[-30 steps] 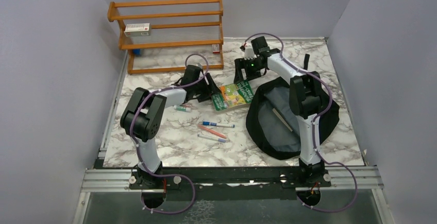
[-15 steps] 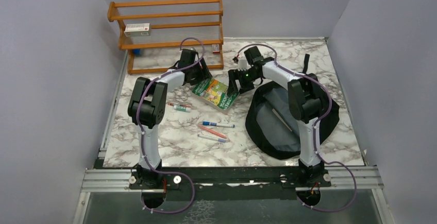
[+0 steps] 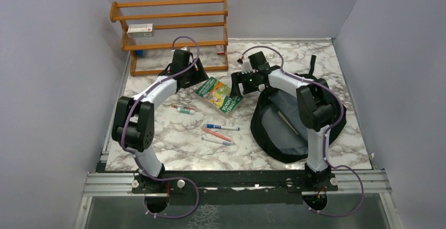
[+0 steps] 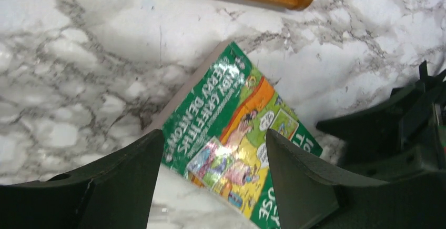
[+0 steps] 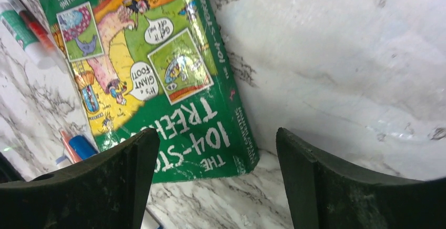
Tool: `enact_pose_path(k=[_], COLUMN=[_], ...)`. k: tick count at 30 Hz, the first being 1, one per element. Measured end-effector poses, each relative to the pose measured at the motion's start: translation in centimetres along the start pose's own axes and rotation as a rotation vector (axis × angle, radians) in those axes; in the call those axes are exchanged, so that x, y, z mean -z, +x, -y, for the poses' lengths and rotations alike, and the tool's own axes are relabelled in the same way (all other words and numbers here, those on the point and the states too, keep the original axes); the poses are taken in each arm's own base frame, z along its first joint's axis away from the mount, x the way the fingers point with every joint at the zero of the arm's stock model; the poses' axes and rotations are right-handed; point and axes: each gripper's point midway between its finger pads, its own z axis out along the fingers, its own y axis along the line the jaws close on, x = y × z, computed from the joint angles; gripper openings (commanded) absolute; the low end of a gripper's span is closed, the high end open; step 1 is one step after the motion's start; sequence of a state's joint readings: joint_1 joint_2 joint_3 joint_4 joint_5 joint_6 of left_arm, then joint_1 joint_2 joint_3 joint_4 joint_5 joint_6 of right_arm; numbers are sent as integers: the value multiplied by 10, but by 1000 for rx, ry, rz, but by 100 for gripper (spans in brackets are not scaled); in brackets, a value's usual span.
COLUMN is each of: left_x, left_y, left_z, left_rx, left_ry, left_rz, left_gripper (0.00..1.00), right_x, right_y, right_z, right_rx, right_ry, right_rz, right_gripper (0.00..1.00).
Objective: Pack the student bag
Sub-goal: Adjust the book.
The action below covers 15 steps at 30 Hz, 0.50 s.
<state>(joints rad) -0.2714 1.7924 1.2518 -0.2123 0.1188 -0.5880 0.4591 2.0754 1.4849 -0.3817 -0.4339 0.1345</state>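
Note:
A green picture book (image 3: 218,95) lies flat on the marble table between my two grippers. My left gripper (image 3: 194,79) hovers open at the book's left corner; in the left wrist view the book (image 4: 231,129) shows between and beyond its fingers (image 4: 113,181). My right gripper (image 3: 237,86) stands open at the book's right edge; in the right wrist view it (image 5: 216,134) has nothing between its jaws, over the corner of the book (image 5: 152,55). The black student bag (image 3: 294,126) lies open to the right, with the right arm partly over it.
Several pens (image 3: 218,133) and a marker (image 3: 184,110) lie in front of the book. A wooden shelf rack (image 3: 173,29) holding a small box (image 3: 140,28) stands at the back left. Grey walls close in both sides.
The book has slid left, away from the bag. My left gripper has drawn back toward the shelf and my right gripper has moved toward the front of the table. Both jaws have widened slightly.

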Motion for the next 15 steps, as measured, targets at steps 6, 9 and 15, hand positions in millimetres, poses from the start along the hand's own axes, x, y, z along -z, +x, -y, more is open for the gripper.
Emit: enact_pose_path(k=[6, 9, 15], left_x=[35, 33, 23], left_y=[30, 58, 91], left_z=[-10, -18, -9], left_rx=[44, 63, 53], left_ry=[16, 5, 38], left_rz=[13, -35, -111], left_gripper=[73, 72, 72], right_x=[-3, -7, -16], right_y=[-22, -33, -20], right_z=[-2, -5, -3], right_rx=[36, 50, 42], right_ry=[-14, -37, -63], right_rz=[85, 100, 75], right_gripper=[86, 85, 83])
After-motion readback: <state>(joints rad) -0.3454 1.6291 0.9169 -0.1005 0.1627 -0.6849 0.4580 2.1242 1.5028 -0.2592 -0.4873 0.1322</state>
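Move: The 104-storey book lies flat, its middle about 4 cm back and 6 cm to the right of the left hand, and roughly 8 cm below it. From the right hand, the book's middle is some 8 cm left, about 1 cm back and 3 cm lower. Around the left hand, the green marker lies about 10 cm back and 7 cm left, and the blue marker 16 cm back and 8 cm right. The book's left end is rounded by the open left hand, which pulls back about 8 cm, rising slightly before dropping some 5 cm and edging right, to come low beside the near-left edge. Over the other end, the open right hand shifts about 2 cm forward and 2 cm left, lifting a little and sinking again. Neither gripper closes. ##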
